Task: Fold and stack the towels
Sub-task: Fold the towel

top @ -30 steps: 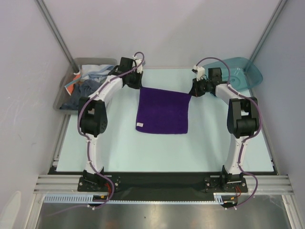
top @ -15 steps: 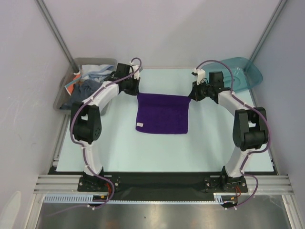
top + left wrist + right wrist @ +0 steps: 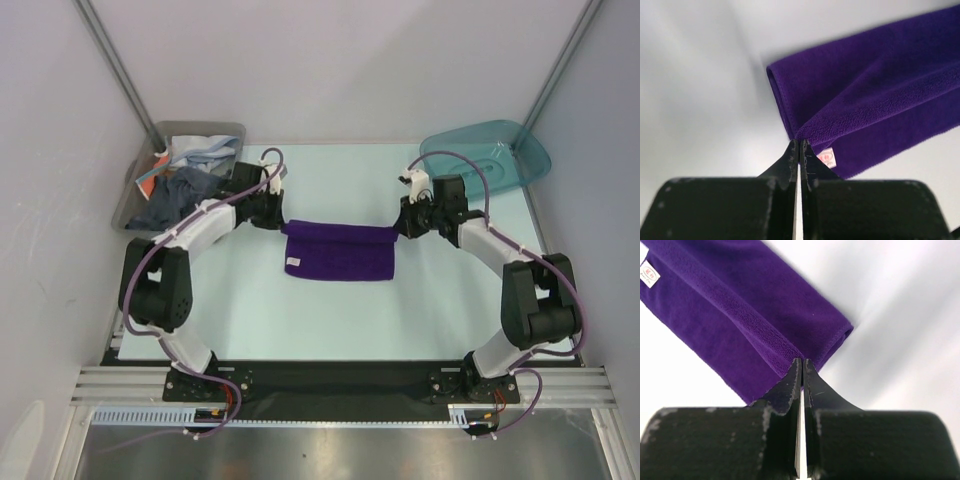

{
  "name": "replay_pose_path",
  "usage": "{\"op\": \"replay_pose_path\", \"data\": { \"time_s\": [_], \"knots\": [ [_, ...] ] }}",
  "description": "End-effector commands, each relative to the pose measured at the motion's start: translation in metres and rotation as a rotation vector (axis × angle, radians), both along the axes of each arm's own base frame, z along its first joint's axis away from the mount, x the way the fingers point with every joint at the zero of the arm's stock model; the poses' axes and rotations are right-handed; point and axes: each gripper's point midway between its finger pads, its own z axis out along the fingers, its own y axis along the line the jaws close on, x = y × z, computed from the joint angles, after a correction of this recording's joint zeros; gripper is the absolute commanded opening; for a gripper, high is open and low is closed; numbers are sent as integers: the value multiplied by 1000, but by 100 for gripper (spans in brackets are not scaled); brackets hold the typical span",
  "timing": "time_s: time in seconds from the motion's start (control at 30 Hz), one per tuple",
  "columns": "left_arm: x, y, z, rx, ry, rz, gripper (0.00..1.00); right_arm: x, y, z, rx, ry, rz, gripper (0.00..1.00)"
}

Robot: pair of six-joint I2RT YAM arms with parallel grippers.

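A deep purple towel (image 3: 340, 252) lies mid-table, its far edge lifted and folded over toward the near edge. My left gripper (image 3: 281, 222) is shut on the towel's far left corner (image 3: 805, 134); a small white label (image 3: 827, 157) shows beside the fingers. My right gripper (image 3: 400, 228) is shut on the far right corner (image 3: 799, 359). In both wrist views the cloth hangs in two layers from the jaws. Other towels, dark grey-blue (image 3: 175, 195), pale light-blue (image 3: 200, 150) and a bit of orange-red (image 3: 148, 180), lie heaped in the grey bin.
The grey bin (image 3: 131, 210) stands at the far left edge of the table. A teal translucent bin (image 3: 488, 160) stands at the far right corner. Pale walls close in the table at the back and both sides.
Both grippers have pulled the towel's far edge toward the near side, so the towel has gone from a flat square to a shorter folded strip. Both arms have swung nearer.
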Motion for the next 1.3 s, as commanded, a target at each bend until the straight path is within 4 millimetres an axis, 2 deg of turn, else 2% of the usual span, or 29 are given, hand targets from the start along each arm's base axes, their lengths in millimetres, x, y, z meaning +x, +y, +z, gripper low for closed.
{"op": "replay_pose_path", "data": {
  "time_s": [0.0,0.03,0.27,0.57,0.73,0.83,1.0,1.03,1.1,1.13,1.27],
  "knots": [
    [-13,-5,12,-63,-29,31,0,-7,2,8,7,-32,-42,0],
    [-16,-5,10,-66,-26,32,0,-15,5,0,4,-6,-41,0],
    [-37,-5,-3,-50,12,49,0,-33,2,-13,-17,35,-72,0],
    [-60,-7,-21,-13,81,34,0,-43,-2,-26,-24,90,-109,0],
    [-64,-7,-25,-3,93,36,0,-48,-2,-28,-40,87,-110,0],
    [-69,-4,-32,27,119,41,0,-51,-4,-34,-58,115,-126,8],
    [-78,3,-32,85,150,39,7,-67,0,-33,-36,225,-131,23],
    [-82,7,-32,103,169,46,18,-70,1,-30,-27,232,-128,26],
    [-81,10,-25,118,158,52,28,-75,1,-20,-12,246,-139,37],
    [-83,12,-19,119,154,56,42,-77,0,-18,-9,249,-146,38],
    [-83,4,1,70,143,51,49,-73,-2,0,9,249,-204,35]
  ]
}}
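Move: The purple towel's far edge is already pinched at both ends and being folded back over. Its near-left corner, where the left hand is taking it, lies about 10 cm back, 1 cm right and 5 cm below, with the white label 7 cm back and 2 cm right. For the right hand the near-right corner is some 9 cm back, 1 cm left and 5 cm below. The grey bin stands about 18 cm ahead and 26 cm left of the left hand. The towel's held edge is drawn back and down over its lower layer towards the near edge, both arms together, quickly then easing. Left goes back about 9 cm, right slightly less, each sinking some 5 cm while the fingers tip more steeply down. Close to the table both grippers open partway, letting go of the corners, and lift about a centimetre at the end. ##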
